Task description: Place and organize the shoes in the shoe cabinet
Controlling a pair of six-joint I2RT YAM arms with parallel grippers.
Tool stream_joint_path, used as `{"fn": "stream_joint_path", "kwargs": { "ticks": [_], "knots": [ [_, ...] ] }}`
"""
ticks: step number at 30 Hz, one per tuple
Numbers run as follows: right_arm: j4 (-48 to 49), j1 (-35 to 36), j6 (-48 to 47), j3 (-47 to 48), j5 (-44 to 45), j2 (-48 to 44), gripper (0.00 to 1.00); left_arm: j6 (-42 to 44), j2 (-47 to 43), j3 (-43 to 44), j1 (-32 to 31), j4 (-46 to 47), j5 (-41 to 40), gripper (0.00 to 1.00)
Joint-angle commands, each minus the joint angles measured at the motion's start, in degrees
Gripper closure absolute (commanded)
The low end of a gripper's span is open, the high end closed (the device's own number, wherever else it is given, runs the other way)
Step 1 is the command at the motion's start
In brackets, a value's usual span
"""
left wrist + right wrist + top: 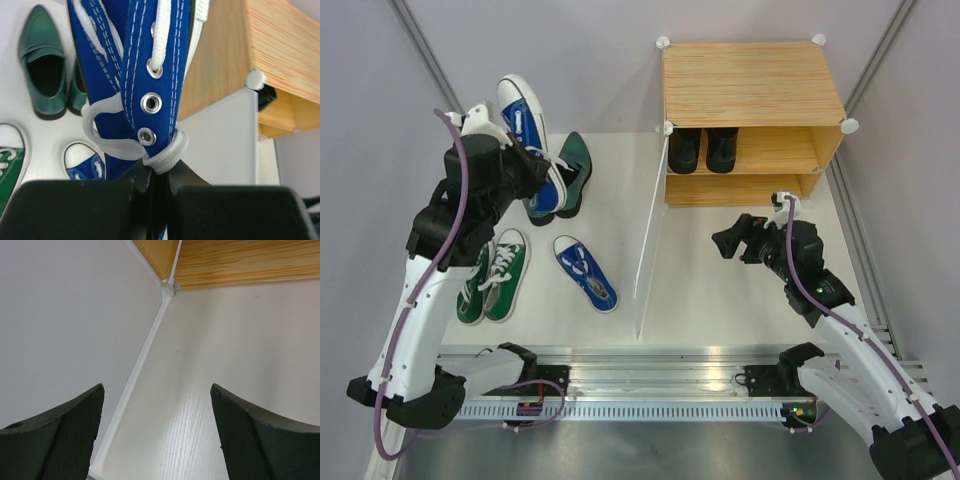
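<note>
My left gripper (538,172) (159,176) is shut on the laced edge of a blue canvas sneaker (523,115) (150,65), which hangs lifted at the back left. Its mate (586,272) (85,161) lies on the table. Beside the lifted sneaker sit dark green leather shoes (580,165) (44,70). The green white-toed sneakers (496,275) (7,167) lie at the near left. Black shoes (705,148) stand on the upper shelf of the wood-grain shoe cabinet (750,85) (280,50) (235,260). My right gripper (725,243) (157,407) is open and empty, low in front of the cabinet.
The cabinet's translucent white door panel (646,240) (65,315) stands swung open toward the near edge, between the two arms. The cabinet's lower shelf (740,188) shows no shoes. Grey walls close in the left, back and right sides.
</note>
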Motion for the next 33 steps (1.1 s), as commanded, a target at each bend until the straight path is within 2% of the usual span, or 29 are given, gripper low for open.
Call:
{"fn": "stream_joint_path", "kwargs": {
  "ticks": [1, 3, 4, 8, 11, 12, 15, 16, 19, 23, 30, 33],
  "knots": [
    [0.0, 0.1, -0.7, 3.4, 1.8, -1.5, 0.1, 5.0, 4.3, 7.1, -6.4, 0.5, 3.5, 0.98],
    [-0.5, 0.1, -0.6, 4.3, 3.7, -2.1, 0.1, 7.4, 7.0, 10.5, -12.8, 0.4, 0.5, 0.98],
    [-1.1, 0.2, -0.4, 4.6, 5.0, -3.1, 0.1, 8.4, 10.2, 14.5, -19.7, 0.2, -2.8, 0.98],
    [-3.3, 0.1, 0.5, 6.3, 13.4, -7.2, 0.1, 13.2, 18.1, 26.7, -32.9, -0.6, -7.7, 0.98],
    [-6.4, 0.1, -0.2, 8.8, 24.3, -11.2, 0.09, 16.2, 24.3, 35.1, -40.5, -0.9, -10.2, 0.98],
    [-7.7, 0.1, 0.0, 9.6, 32.4, -12.5, 0.09, 16.4, 25.4, 38.2, -42.2, -0.9, -10.3, 0.98],
    [-13.4, 0.1, 1.6, 12.2, 45.9, -14.6, 0.08, 16.7, 30.6, 41.3, -48.9, -0.2, -6.5, 0.98],
    [-16.0, 0.1, 2.7, 12.5, 54.0, -15.5, 0.08, 16.9, 32.1, 41.5, -51.8, 0.0, -4.9, 0.98],
    [-17.0, 0.1, 4.1, 11.5, 61.6, -20.7, 0.07, 15.9, 36.6, 39.7, -54.9, 0.2, -4.2, 0.98],
    [-17.2, 0.1, 4.2, 11.5, 64.9, -25.1, 0.08, 10.8, 41.5, 35.3, -54.9, 0.4, -3.0, 0.98],
    [-17.3, 0.1, 4.6, 10.7, 59.4, -24.9, 0.08, 5.5, 52.4, 32.9, -54.1, 0.4, -6.0, 0.98],
    [-17.2, 0.1, 5.3, 10.1, 55.4, -23.8, 0.08, 1.4, 56.7, 32.9, -50.5, -0.9, -5.9, 0.98]
  ]
}}
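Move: The lifted blue shoe, already in the left hand, is bound for the bare board in front of the cabinet: about 41 cm to that hand's right, 11 cm back, 37 cm below. On the way, the open door's middle stands some 19 cm right and 6 cm back, and the other blue shoe lies 4 cm right, 7 cm back; the cabinet's lower front edge is 39 cm right, 9 cm ahead. From the right hand that bare spot is roughly 8 cm back, 5 cm left, 18 cm below. The blue shoe, still pinched in the shut left fingers, swings about 40 cm right across the open door, at first drawing back and rising slightly, then sinking fast some 25 cm towards the bare board as the wrist turns roughly 55 degrees clockwise. The open, empty right hand clears away, swinging right, up and back while turning about 60 degrees clockwise. ##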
